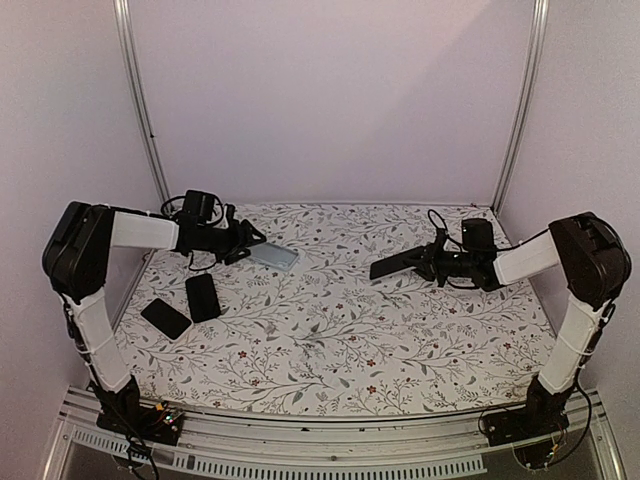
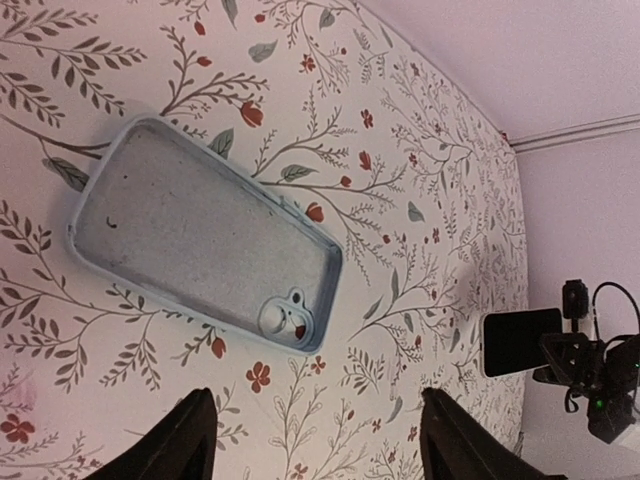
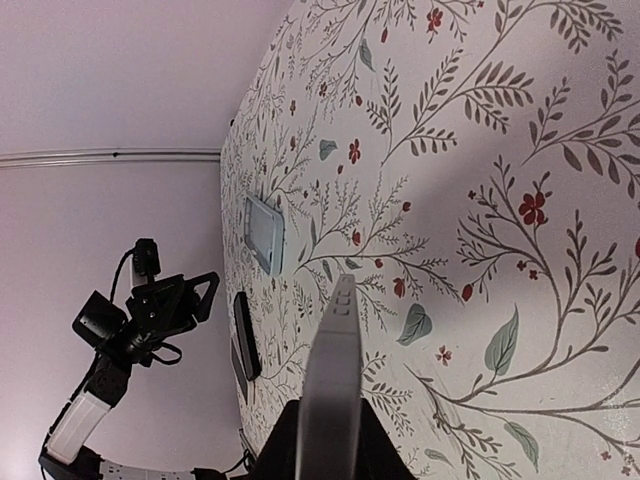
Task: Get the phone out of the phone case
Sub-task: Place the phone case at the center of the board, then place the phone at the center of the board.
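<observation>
The light blue phone case (image 2: 205, 235) lies empty on the flowered table, inner side up, with its camera hole at the end away from my left gripper. My left gripper (image 2: 315, 445) hovers just short of the case's end, open, with nothing between its fingers (image 2: 185, 440). In the top view the case (image 1: 275, 254) sits right in front of the left gripper (image 1: 248, 243). My right gripper (image 1: 432, 262) holds the phone (image 1: 398, 264) above the table at the right. In the right wrist view the phone (image 3: 335, 370) shows edge-on, with the right gripper (image 3: 325, 435) shut on it.
Two other black phones (image 1: 203, 296) (image 1: 166, 318) lie side by side at the table's left, near the left arm. The enclosure's walls and metal posts (image 1: 140, 100) ring the table on three sides.
</observation>
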Action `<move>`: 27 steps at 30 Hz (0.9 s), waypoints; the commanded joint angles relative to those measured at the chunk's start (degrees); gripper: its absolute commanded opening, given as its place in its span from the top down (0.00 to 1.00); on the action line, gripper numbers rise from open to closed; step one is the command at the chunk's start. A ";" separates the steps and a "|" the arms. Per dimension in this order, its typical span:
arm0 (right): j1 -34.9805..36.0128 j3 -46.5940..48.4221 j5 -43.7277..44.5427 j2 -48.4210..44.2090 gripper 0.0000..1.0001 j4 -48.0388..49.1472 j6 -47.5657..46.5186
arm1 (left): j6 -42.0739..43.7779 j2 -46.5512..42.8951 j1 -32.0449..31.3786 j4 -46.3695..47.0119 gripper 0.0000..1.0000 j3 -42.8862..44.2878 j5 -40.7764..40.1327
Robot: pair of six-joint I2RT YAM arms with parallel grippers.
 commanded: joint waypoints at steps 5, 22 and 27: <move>-2.30 6.45 -5.47 5.89 0.86 -1.17 -2.21 | -0.64 -8.65 -0.06 3.60 0.30 -5.55 3.04; -4.23 11.22 -4.66 8.94 0.55 -12.18 -6.51 | -3.70 -18.44 -2.09 6.23 0.29 -11.13 4.37; -4.22 10.01 -2.78 6.90 0.41 -16.28 -9.55 | -3.65 -19.89 -2.78 6.23 0.29 -11.68 3.98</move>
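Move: The phone is in the right hand's still nearly shut fingers, its middle about 5 cm left, 2 cm ahead and 2 cm below. The bare board meant for the phone is roughly 5 cm ahead, 4 cm left and 6 cm below. The pale case lies some 12 cm ahead and 43 cm left of that hand. From the empty, open left hand, the case is about 6 cm ahead, 4 cm right and 6 cm below; a black slab is 9 cm back and 12 cm left. The phone is let out of the right fingers' pinch at the board: that hand sinks about 4 cm while easing 2–3 cm forward and slightly right, tips down a little, and spreads its fingers to just over half open, mostly in the second half. The left hand, already clear of the case and staying open, backs away, rising some 8 cm and drawing back about 5 cm. ##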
